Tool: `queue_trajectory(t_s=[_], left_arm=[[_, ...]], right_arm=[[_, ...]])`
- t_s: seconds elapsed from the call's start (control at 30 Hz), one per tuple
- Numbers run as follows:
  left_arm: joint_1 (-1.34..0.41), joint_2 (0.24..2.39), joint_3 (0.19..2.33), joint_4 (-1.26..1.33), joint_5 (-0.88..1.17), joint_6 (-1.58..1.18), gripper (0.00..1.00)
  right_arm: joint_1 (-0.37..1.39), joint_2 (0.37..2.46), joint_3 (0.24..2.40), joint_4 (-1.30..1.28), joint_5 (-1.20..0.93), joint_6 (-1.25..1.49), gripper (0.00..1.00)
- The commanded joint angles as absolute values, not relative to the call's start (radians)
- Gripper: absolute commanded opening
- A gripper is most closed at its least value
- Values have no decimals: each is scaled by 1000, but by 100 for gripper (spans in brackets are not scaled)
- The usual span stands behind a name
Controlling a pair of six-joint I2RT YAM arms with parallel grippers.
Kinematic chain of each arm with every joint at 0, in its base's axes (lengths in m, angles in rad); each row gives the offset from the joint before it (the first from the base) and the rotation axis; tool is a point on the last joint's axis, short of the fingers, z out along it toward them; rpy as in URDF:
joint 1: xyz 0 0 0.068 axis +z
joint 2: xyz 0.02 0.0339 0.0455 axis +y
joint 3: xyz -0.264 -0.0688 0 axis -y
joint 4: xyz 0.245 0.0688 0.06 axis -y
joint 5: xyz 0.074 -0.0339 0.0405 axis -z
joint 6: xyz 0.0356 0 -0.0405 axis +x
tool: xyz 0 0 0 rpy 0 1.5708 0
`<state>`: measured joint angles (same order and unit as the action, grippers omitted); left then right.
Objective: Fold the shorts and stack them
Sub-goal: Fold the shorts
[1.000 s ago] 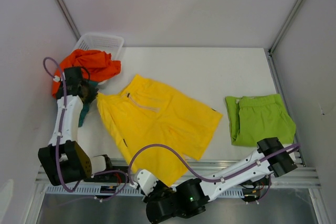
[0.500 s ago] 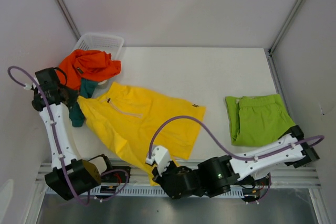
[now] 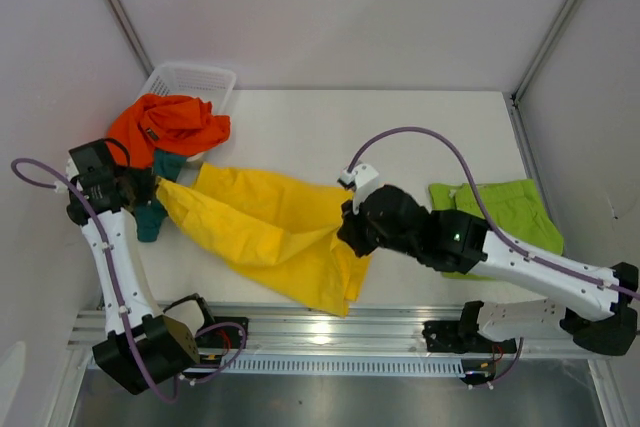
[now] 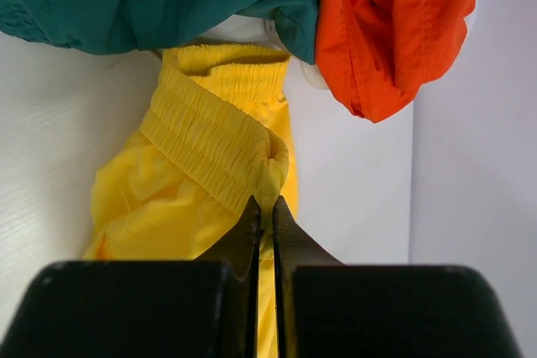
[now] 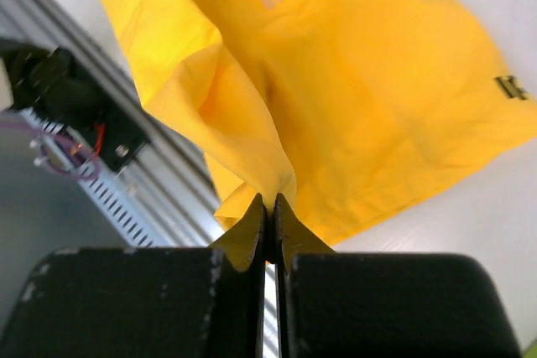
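Note:
The yellow shorts (image 3: 265, 227) hang stretched between both arms above the table. My left gripper (image 3: 152, 187) is shut on the elastic waistband (image 4: 220, 144) at the left end. My right gripper (image 3: 345, 232) is shut on a fold of the yellow cloth (image 5: 277, 190) at the right end. Orange shorts (image 3: 170, 125) lie bunched at the far left, over the teal shorts (image 3: 160, 209). Both also show in the left wrist view, the orange shorts (image 4: 390, 31) and the teal shorts (image 4: 151, 2). Lime green shorts (image 3: 500, 222) lie folded at the right, partly behind the right arm.
A white mesh basket (image 3: 190, 82) stands at the back left corner behind the orange cloth. The metal rail (image 3: 330, 332) runs along the near table edge, also in the right wrist view below the cloth. Side walls close in on both sides.
The right arm swung from the near edge up to the table's middle, lifting the yellow shorts' lower part. The shorts went from lying spread to hanging bunched between the grippers.

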<state>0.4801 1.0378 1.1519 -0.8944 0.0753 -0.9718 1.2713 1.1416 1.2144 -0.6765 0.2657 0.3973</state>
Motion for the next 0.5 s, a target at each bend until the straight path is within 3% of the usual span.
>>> queue_trajectory(t_s=[0.0,0.13,0.47], left_arm=[[485,1026,1126,-799,109,-1133,0],[462,1055,1108,-753,120,-1181,0],[302,1181,1169,-750,-30,-1282,0]], right_arm=[[1111,1112,1219,-658,51,264,0],[875,1130,1226,-638,-92,210,0],[556,1245,1215,-552,-345,170,0]])
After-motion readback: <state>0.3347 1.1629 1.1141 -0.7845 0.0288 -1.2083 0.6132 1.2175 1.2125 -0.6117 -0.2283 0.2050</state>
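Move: Each hand still holds an edge of the raised yellow shorts, whose middle sags some 14 cm left of the right hand, 8 cm ahead and 15 cm below. The folded green shorts lie about 38 cm right of that hand, 17 cm ahead and 24 cm below. From the left hand, the yellow middle is roughly 32 cm right and 6 cm back, the teal cloth 9 cm ahead and 2 cm right, the orange garment 25 cm ahead and 3 cm right. Right hand sweeps its pinched edge about 13 cm forward and 7 right; left eases 4 forward, sinking, both gripping. ##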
